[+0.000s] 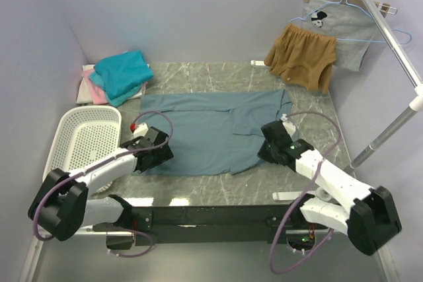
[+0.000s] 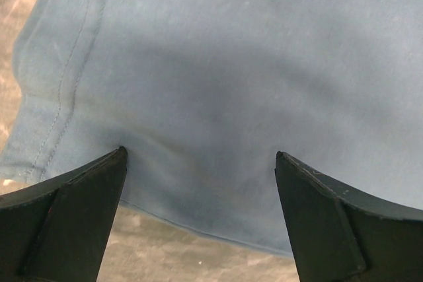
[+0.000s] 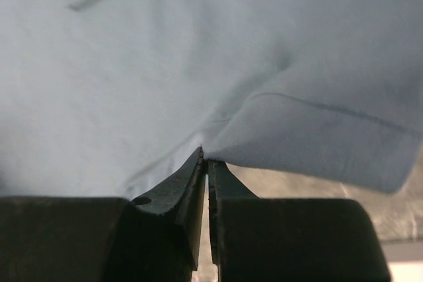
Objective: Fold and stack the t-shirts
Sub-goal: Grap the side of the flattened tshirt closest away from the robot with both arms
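Observation:
A large grey-blue t-shirt (image 1: 205, 127) lies spread on the marble table (image 1: 251, 183), with its right side folded inward. My left gripper (image 1: 165, 153) hovers open over the shirt's near-left corner. In the left wrist view, its fingers (image 2: 79, 209) straddle the cloth (image 2: 231, 64) just above the hem, and the left gripper (image 2: 200, 156) holds nothing. My right gripper (image 1: 264, 151) is at the shirt's near-right edge. In the right wrist view, the right gripper (image 3: 206, 158) is shut on a pinch of the shirt (image 3: 165, 64). A teal t-shirt (image 1: 122, 74) lies on a pink one (image 1: 96, 90) at the back left.
A white plastic basket (image 1: 86, 133) stands left of the shirt. Mustard-brown shorts (image 1: 301, 54) and a light grey printed garment (image 1: 340, 24) hang at the back right from a metal rack pole (image 1: 390, 31) that slants down the right side.

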You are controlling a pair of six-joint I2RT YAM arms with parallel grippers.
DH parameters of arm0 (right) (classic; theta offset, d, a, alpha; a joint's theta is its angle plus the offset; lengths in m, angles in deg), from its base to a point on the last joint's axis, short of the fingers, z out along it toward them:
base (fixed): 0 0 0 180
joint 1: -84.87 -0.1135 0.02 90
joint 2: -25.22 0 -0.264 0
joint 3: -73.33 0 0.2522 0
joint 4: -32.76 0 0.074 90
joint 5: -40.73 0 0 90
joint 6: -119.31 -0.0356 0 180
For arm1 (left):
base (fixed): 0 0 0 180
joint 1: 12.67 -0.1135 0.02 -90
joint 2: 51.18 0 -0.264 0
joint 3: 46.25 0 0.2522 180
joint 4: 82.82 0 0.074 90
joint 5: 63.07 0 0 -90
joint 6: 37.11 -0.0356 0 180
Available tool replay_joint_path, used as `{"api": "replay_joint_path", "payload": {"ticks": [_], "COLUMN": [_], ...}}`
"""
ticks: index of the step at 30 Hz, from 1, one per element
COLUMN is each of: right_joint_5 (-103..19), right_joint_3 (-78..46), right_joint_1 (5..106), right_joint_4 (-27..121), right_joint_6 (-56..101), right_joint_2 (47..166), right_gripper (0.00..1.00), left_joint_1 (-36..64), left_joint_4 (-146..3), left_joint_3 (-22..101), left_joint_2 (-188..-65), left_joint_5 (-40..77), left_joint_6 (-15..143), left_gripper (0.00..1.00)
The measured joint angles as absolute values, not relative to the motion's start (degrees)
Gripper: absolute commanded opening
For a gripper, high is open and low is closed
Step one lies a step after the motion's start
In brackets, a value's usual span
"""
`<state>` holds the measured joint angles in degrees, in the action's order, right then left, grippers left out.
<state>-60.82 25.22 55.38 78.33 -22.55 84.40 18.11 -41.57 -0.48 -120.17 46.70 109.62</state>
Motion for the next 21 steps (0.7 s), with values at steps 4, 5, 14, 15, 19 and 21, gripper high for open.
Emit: {"api": "replay_joint_path", "payload": {"ticks": [4,5,14,15,19,21], "right_joint_5": [-61.0,-61.3,-64.2,-64.6,-66.7,-68.2], "right_joint_3": [20.2,18.8,7.1,6.0,2.2,1.9], "right_joint_1": [55.4,55.4,56.2,56.5,57.5,57.5], "right_joint_4": [76.6,76.0,72.9,72.6,72.2,72.3], "right_joint_6": [-20.1,-19.4,-12.8,-12.2,-9.4,-8.3], "right_joint_2": [91.7,94.0,110.4,111.6,114.5,114.0], "right_gripper": [0.13,0.12,0.39,0.46,0.72,0.72], "left_joint_1": [18.2,18.2,18.2,18.2,18.2,18.2], "left_joint_4": [-42.0,-42.2,-43.0,-43.1,-43.3,-43.4], "left_joint_3": [0.8,1.0,3.1,3.3,3.9,4.0], "left_joint_2": [-122.4,-122.8,-126.2,-126.6,-127.6,-127.9], "left_joint_5": [47.3,47.4,48.3,48.5,49.3,49.6], "left_joint_6": [108.9,108.6,107.0,107.0,106.8,106.7], "left_gripper": [0.99,0.99,0.99,0.99,0.99,0.99]}}
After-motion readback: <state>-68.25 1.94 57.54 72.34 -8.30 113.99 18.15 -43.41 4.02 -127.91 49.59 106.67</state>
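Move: The t-shirt's near right edge is already pinched and raised in the right hand. The folded-in sleeve panel this hand heads for has its middle about 14 cm ahead, 3 cm left and 5 cm below; the shirt's far right corner is some 25 cm ahead and 6 cm right. For the open left hand, low on the cloth, the near hem is about 4 cm back, the near left corner 6 cm back and 11 cm left, and the basket 2 cm ahead and 25 cm left. The t-shirt's near right edge, held by the right fingers, is carried quickly forward towards the sleeve panel; the hand travels about 12 cm in all, edging left, rolling some 15 degrees left side down, and opens wide late on to let go of the cloth. The left hand stays low and open, its fingertips pushing the cloth forward about 2 cm. ##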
